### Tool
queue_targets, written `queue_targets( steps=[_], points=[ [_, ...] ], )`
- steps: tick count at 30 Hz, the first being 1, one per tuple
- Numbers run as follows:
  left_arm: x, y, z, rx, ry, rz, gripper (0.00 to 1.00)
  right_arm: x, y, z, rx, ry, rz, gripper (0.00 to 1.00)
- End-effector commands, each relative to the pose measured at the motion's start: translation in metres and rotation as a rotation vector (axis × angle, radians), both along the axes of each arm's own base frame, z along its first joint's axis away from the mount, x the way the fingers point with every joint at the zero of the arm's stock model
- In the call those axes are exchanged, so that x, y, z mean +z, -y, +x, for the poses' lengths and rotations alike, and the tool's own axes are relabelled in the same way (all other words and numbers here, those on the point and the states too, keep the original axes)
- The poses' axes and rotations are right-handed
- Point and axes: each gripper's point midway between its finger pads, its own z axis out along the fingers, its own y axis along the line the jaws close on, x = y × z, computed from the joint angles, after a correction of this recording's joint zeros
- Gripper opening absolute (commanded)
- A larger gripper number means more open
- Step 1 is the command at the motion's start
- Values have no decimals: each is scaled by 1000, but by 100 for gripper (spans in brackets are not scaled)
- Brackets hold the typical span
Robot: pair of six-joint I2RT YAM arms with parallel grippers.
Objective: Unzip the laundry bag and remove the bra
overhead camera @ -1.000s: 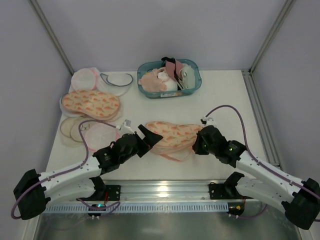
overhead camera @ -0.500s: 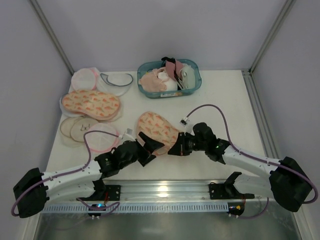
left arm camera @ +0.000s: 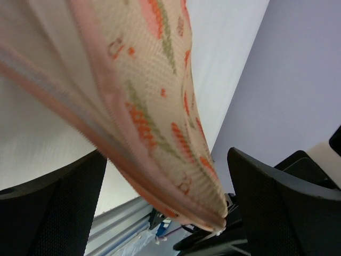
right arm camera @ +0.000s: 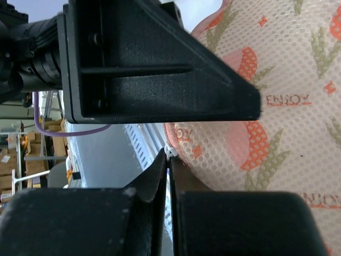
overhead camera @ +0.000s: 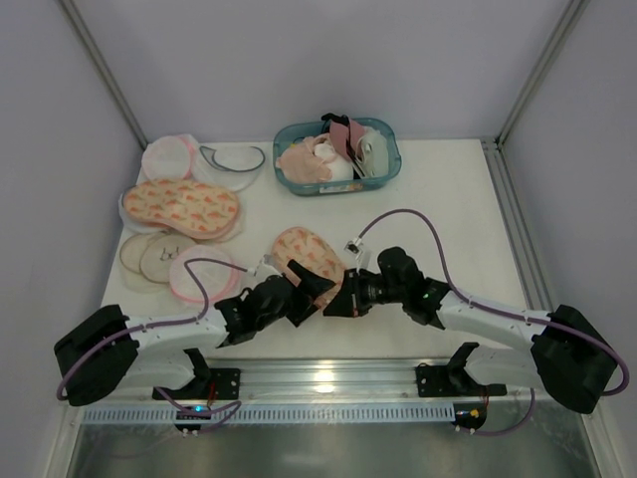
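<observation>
The peach carrot-print laundry bag (overhead camera: 307,255) hangs smooth from my right gripper over the middle of the table. My left gripper (overhead camera: 305,292) is open, and its fingers (left arm camera: 53,208) straddle the bag's pink-edged near end (left arm camera: 160,133) without pinching it. From the right, my right gripper (overhead camera: 339,303) meets that same end. It is shut on the small white zipper pull (right arm camera: 170,152) at the bag's (right arm camera: 266,106) edge. A finger of the left gripper crosses the top of the right wrist view. The bra is hidden.
A teal basket (overhead camera: 390,169) of pink and white garments stands at the back. At the left lie a second peach carrot-print bag (overhead camera: 181,207), round white mesh pouches (overhead camera: 169,155) and flat round pads (overhead camera: 149,257). A metal rail (overhead camera: 328,380) runs along the near edge.
My right gripper has swept left along the bag, holding the zipper pull. The bag has swung from crosswise to slanting. My left gripper has come down at the bag's near end.
</observation>
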Motion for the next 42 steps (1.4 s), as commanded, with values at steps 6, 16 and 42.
queue_targets(
  steps=[6,16,42],
  points=[
    [37,15,21,39,106,-98,71,2,-2,-6,51,47,-20,4],
    [32,5,24,55,113,-86,29,-10,9,0,26,66,-132,4],
    [29,-19,13,-199,125,40,0,-90,100,52,-356,90,-722,4]
  ],
)
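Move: The laundry bag's zip edge runs between the left hand's open fingers, about 1 cm ahead and 1 cm right of the hand point; the bag's middle lies some 9 cm ahead, 2 cm left and 5 cm below. The pink-rimmed net bag lies about 30 cm left of the left hand, 6 cm ahead. From the right hand, shut on the bag's end, the zip edge is roughly 3 cm left and 3 cm ahead. Left fingers pinch the zip edge, drifting forward-left; right, keeping the bag's end, sinks about 9 cm while drawing right. ##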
